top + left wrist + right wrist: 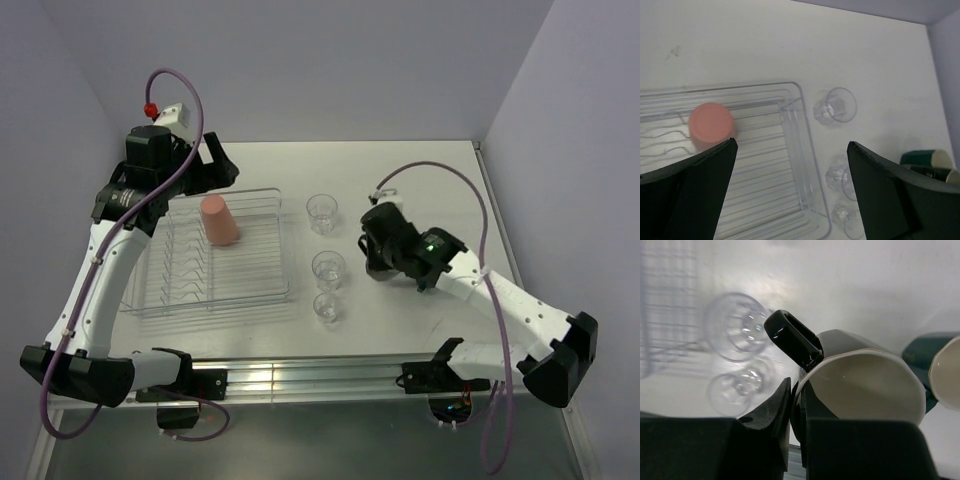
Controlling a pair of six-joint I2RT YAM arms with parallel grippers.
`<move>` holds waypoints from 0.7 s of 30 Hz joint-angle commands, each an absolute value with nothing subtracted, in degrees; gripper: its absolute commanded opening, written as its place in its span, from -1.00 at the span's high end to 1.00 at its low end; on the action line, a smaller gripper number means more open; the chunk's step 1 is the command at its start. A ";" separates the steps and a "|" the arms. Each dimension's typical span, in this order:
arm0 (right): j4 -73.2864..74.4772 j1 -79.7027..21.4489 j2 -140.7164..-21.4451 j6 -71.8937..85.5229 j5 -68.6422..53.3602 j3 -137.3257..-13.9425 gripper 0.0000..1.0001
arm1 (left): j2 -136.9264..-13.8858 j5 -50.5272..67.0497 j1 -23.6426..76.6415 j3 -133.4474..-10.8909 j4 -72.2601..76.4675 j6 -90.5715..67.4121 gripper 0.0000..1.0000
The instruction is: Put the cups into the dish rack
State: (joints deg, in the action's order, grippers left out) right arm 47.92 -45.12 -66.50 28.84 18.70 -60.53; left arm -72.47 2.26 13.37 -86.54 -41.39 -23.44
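The clear dish rack [160, 285] lies at the left, with a salmon-orange cup [220, 220] standing upside down inside it. To the right of the rack three clear tumblers [321, 212] [329, 268] [327, 307] stand in a column. My right gripper [796, 390] is shut on the rim wall of the black handled mug [860, 385], one finger inside and one outside. A dark green mug [919, 352] with a white inside sits just right of it. Above the rack's far edge my left gripper [792, 150] hangs open, holding nothing.
The rack's rim [805, 130] and the tumblers [835, 106] lie below the left gripper. In the top view the right gripper [375, 262] sits close to the right of the tumbler column. Walls close off the table at the back and on both sides.
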 commanded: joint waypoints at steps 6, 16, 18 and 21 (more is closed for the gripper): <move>36.58 -31.65 -66.08 24.43 -11.65 -80.66 1.00 | -67.94 36.95 13.54 -77.10 -11.58 -30.84 -0.98; 12.06 -23.12 -75.23 45.05 -46.66 -88.24 1.00 | -72.07 50.69 13.54 -70.84 14.82 -41.82 -0.99; 5.91 -22.42 -76.37 48.32 -49.21 -88.16 1.00 | -72.42 52.38 13.62 -69.09 18.70 -43.76 -0.98; -6.04 -22.15 -76.81 56.93 -53.43 -85.09 1.00 | -72.86 52.65 14.41 -68.91 18.90 -42.72 -0.98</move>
State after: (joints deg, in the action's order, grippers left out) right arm 16.19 -22.68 -78.37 45.67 -42.39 -83.90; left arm -72.79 48.29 13.65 -69.10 11.20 -41.23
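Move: The right hand already pinches the black mug by its rim, the mug's middle some 4 cm to its right and 3 cm below; the left gripper that it is carried to is about 13 cm ahead, 34 cm left and 17 cm above. The middle glass stands about 3 cm ahead and 10 cm left, the far glass 17 cm ahead and 11 cm left, the green mug 4 cm ahead and 15 cm right, all about 12 cm below. From the left hand, the black mug is about 13 cm back, 38 cm right and 20 cm below. Keeping its pinch on the black mug's rim, the right hand lifts it some 22 cm while carrying it left and forward towards the left gripper, sideways mostly after the first rise, and rolls its left side up by nearly 60 degrees so that the fingers swing from pointing down to pointing left. At the same time the left hand, fingers staying wide open, swings about 12 cm right to meet the mug, rising as well and drawing slightly back, and turns clockwise until its fingers face the mug's base. ##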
